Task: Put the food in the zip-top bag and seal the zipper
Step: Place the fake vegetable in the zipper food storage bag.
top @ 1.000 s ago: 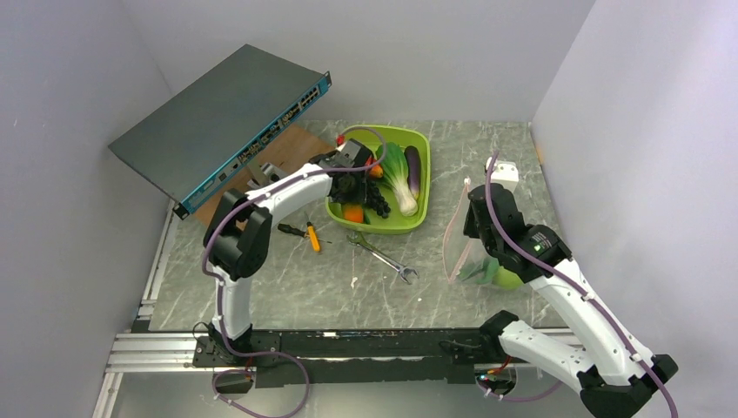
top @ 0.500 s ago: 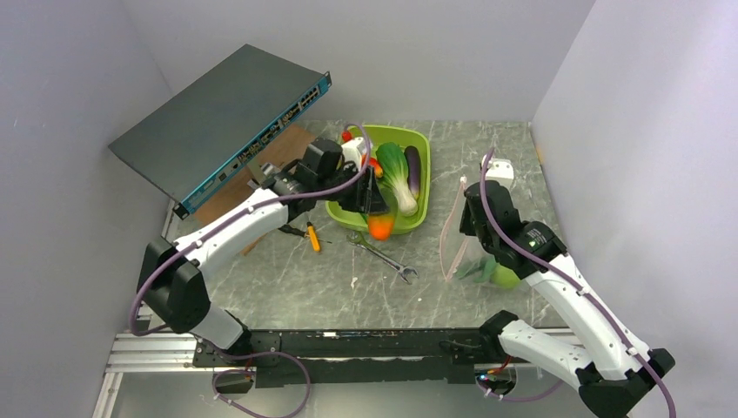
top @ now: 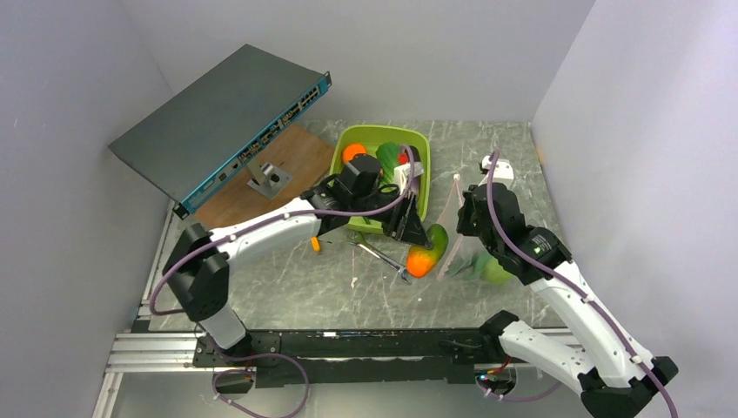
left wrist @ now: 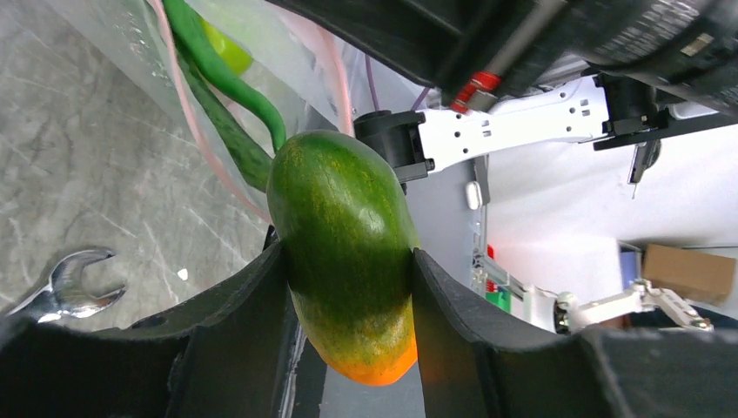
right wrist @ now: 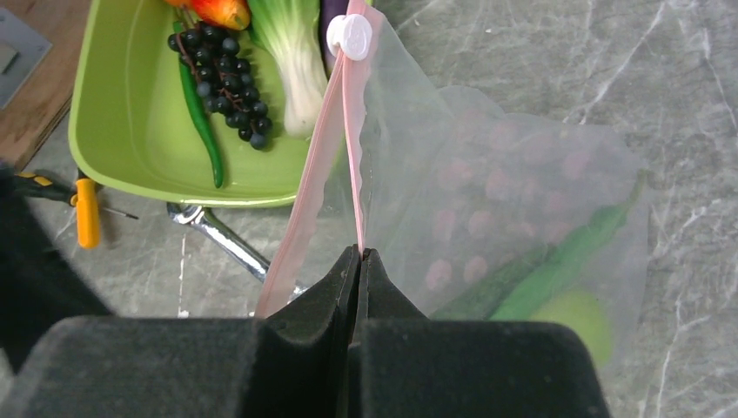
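My left gripper (left wrist: 348, 261) is shut on a green-and-orange toy fruit (left wrist: 344, 235), held above the table right at the mouth of the zip-top bag (top: 466, 248). In the top view the fruit (top: 426, 252) hangs just left of the bag. My right gripper (right wrist: 359, 254) is shut on the pale pink zipper (right wrist: 352, 131) and holds the bag (right wrist: 487, 174) up with its mouth parted. A cucumber (right wrist: 496, 287) and a round green fruit (right wrist: 566, 318) lie inside it. Grapes (right wrist: 222, 78), bok choy (right wrist: 291, 52) and an eggplant (right wrist: 335, 13) lie in the lime-green tub (right wrist: 130, 113).
A silver wrench (top: 383, 257) and an orange-handled tool (top: 315, 244) lie on the table between the tub (top: 374, 137) and the arms. A tilted network switch (top: 218, 122) stands over a wooden board (top: 252, 187) at the back left. Walls close in left, back and right.
My left gripper has lifted the green-and-orange fruit out of the tub and carried it right and nearer, up to the bag's mouth. My right gripper has kept its hold on the zipper.
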Motion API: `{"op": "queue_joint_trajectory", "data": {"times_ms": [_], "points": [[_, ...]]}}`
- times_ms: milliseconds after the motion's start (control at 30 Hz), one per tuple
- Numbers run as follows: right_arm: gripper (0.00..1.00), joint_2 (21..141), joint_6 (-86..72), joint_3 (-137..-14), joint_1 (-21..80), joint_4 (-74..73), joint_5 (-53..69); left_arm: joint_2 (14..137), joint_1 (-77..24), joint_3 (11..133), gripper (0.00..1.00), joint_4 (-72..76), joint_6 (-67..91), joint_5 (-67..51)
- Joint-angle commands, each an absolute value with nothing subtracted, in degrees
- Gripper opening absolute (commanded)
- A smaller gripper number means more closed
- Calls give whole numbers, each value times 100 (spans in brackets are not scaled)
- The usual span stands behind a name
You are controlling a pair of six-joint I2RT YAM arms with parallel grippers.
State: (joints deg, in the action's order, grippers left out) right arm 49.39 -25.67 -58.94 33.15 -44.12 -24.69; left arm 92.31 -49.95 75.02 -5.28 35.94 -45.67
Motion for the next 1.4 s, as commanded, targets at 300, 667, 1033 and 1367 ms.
{"op": "queue_joint_trajectory", "data": {"times_ms": [300, 667, 1033, 1367], "points": [[0, 4464, -2253, -5715, 3340, -3735, -1577, 10613, -4937, 8522, 0, -155, 4832, -5443], [0, 4364, -2196, -5629, 3393, -3725, -1189, 10708, -4781, 8646, 6, 24, 5405, -4724], [0, 4337, -2180, -5648, 3399, -3673, -1191, 10367, -4965, 8618, 43, -563, 5144, -3416], [0, 4427, -2193, -5701, 3400, -3783, -1292, 9898, -4986, 8560, 90, -1014, 4742, -3254]]}}
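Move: The left hand still grips the papaya, and the bag mouth it is taken to lies about 6 cm to its right, 3 cm ahead and 5 cm lower. The wrench is some 22 cm below, 5 cm ahead and 7 cm to the left; the green bowl stands about 26 cm ahead, 7 cm left and 19 cm down. From the right hand, pinching the bag's rim, the papaya is about 8 cm left and 4 cm back; the green apple is 11 cm right, 2 cm back and 18 cm down. The left hand lets go of the papaya in the bag mouth, its fingers spreading wide only at the end, after dropping and easing right about 4 cm each, then going roughly 5 cm forward while the wrist rolls and turns some 15 degrees counter-clockwise. The right keeps its pinch on the rim, carrying it some 3 cm left and a little back to meet the papaya, with a slight counter-clockwise turn, then holds. ##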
